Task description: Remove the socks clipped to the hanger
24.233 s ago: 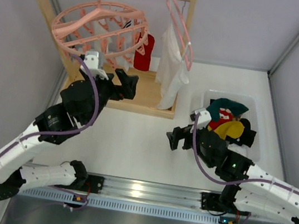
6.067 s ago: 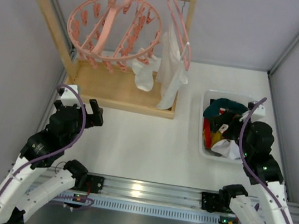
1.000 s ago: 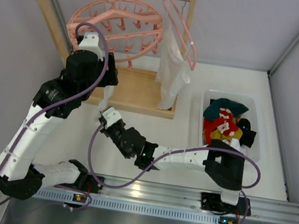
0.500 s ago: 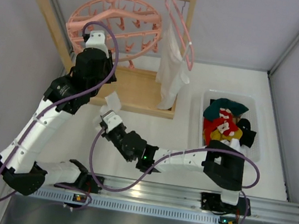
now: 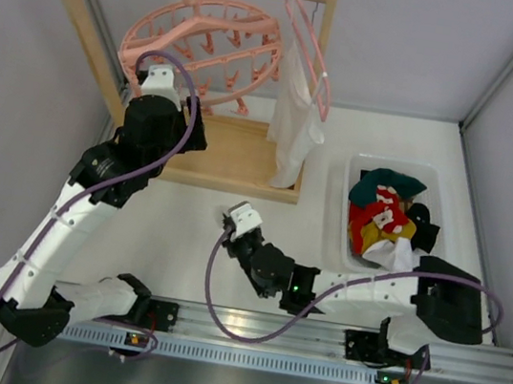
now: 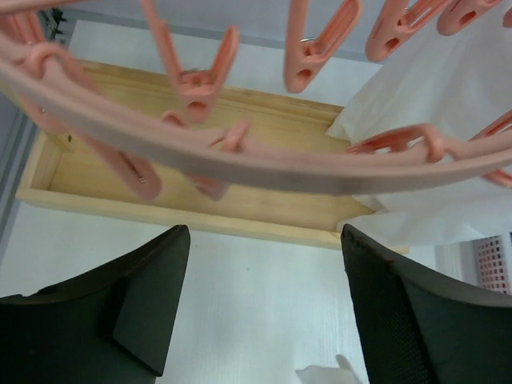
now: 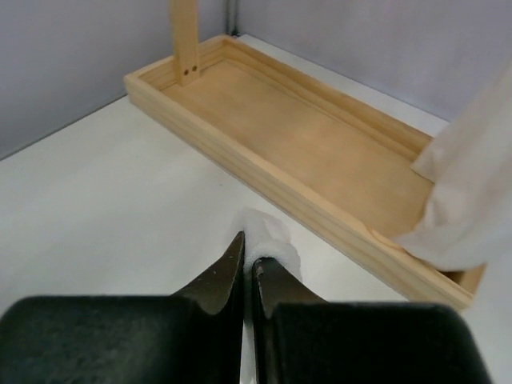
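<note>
The round pink hanger (image 5: 202,37) hangs from the wooden rack's bar, and its pegs (image 6: 196,76) dangle bare. My left gripper (image 6: 264,240) hovers just under the ring's front edge, open with nothing between its fingers. My right gripper (image 7: 246,248) reaches left across the table (image 5: 234,213), just in front of the rack's tray, and is shut on a small white sock (image 7: 270,230). The sock's tip also shows low in the left wrist view (image 6: 328,374). Several coloured socks (image 5: 384,211) lie piled in the bin.
The wooden rack's base tray (image 5: 233,155) sits under the hanger. A white cloth (image 5: 296,111) hangs on a thin pink clothes hanger at the rack's right end. The clear bin (image 5: 361,164) stands at the right of the table.
My right gripper has carried the white sock to the right, away from the rack's left end. My left gripper no longer touches the sock and has risen back under the ring.
</note>
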Motion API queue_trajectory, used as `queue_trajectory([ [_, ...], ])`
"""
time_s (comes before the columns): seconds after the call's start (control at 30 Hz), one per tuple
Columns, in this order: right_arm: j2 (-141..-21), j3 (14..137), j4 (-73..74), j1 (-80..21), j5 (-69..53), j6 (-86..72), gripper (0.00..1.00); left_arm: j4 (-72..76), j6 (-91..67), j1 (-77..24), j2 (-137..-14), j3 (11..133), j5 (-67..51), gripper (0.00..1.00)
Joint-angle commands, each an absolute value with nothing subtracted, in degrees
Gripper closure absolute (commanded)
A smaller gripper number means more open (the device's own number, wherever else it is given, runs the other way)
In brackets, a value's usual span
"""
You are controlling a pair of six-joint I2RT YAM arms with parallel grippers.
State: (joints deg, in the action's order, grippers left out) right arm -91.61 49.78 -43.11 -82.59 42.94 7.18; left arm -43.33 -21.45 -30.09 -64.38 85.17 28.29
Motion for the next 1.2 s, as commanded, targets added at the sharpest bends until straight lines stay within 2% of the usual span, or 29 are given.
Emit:
queue_trajectory([
  [0.0, -81.1, 48.3, -29.2, -82.2, 52.4, -3.5, 1.0, -40.9, -22.8, -30.1, -58.2, 82.7, 27.9, 0.18],
  [0.07, -75.7, 48.3, -20.8, -80.9, 52.3, -8.1, 1.0, -41.0, -23.4, -30.1, -55.5, 79.4, 27.1, 0.13],
  [0.13, -72.4, 48.5, -8.2, -77.9, 51.6, -14.0, 1.0, -40.9, -24.2, -30.0, -50.8, 76.7, 26.2, 0.02],
  [0.33, -55.6, 46.7, 13.0, -71.8, 53.2, -22.0, 1.0, -41.0, -23.3, -30.0, -36.7, 65.3, 24.9, 0.02],
  [0.53, -42.2, 46.4, 27.2, -59.4, 52.0, -28.7, 1.0, -41.0, -22.9, -30.1, -25.9, 55.4, 27.9, 0.02],
  [0.63, -39.3, 45.4, 31.3, -54.4, 52.1, -28.7, 1.0, -41.0, -24.0, -30.0, -22.5, 51.5, 29.3, 0.02],
  [0.73, -39.5, 43.6, 32.7, -46.7, 47.4, -27.8, 1.0, -41.0, -24.5, -30.0, -22.9, 51.1, 28.5, 0.02],
  [0.8, -40.8, 41.3, 30.4, -39.1, 39.9, -26.7, 1.0, -41.0, -24.8, -30.1, -23.4, 50.9, 28.2, 0.02],
  [0.9, -44.2, 37.4, 26.6, -27.9, 27.5, -26.0, 0.78, -41.0, -24.6, -30.0, -23.9, 50.5, 27.8, 0.02],
  [0.93, -45.8, 36.5, 24.1, -25.7, 25.3, -26.1, 0.59, -41.0, -24.6, -30.1, -23.7, 50.5, 27.9, 0.02],
  [1.0, -46.8, 34.9, 22.7, -22.9, 23.1, -26.5, 0.42, -41.0, -24.7, -30.0, -23.1, 50.4, 28.1, 0.02],
  [1.03, -47.4, 35.2, 22.4, -22.7, 23.8, -26.5, 0.23, -40.9, -24.7, -30.0, -22.9, 50.4, 28.5, 0.02],
  [1.17, -48.0, 40.3, 25.6, -22.7, 27.0, -25.3, 0.09, -41.0, -24.9, -30.1, -23.5, 50.4, 29.1, 0.02],
])
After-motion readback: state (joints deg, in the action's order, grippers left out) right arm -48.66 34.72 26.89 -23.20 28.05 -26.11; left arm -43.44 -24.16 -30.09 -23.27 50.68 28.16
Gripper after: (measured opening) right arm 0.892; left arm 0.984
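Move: Pinched in the right fingers is the white sock; the white basket it goes to has its middle some 38 cm to the right, 11 cm ahead and about 18 cm below. The hanging white cloth is about 23 cm ahead and 14 cm right, near hand height, and the wooden tray some 24 cm ahead, 10 cm left and 20 cm lower. From the empty left hand, the basket is about 48 cm right, level in depth, 32 cm below. Sweeping some 39 cm to the right and about 8 cm forward, the right hand carries the white sock to the basket, rising slightly first and then sinking over the heap, while the wrist tips about 40 degrees down and turns clockwise; its fingers open late and let go. The left hand opens wider and backs some 12 cm away from the round hanger, also going down and left. ##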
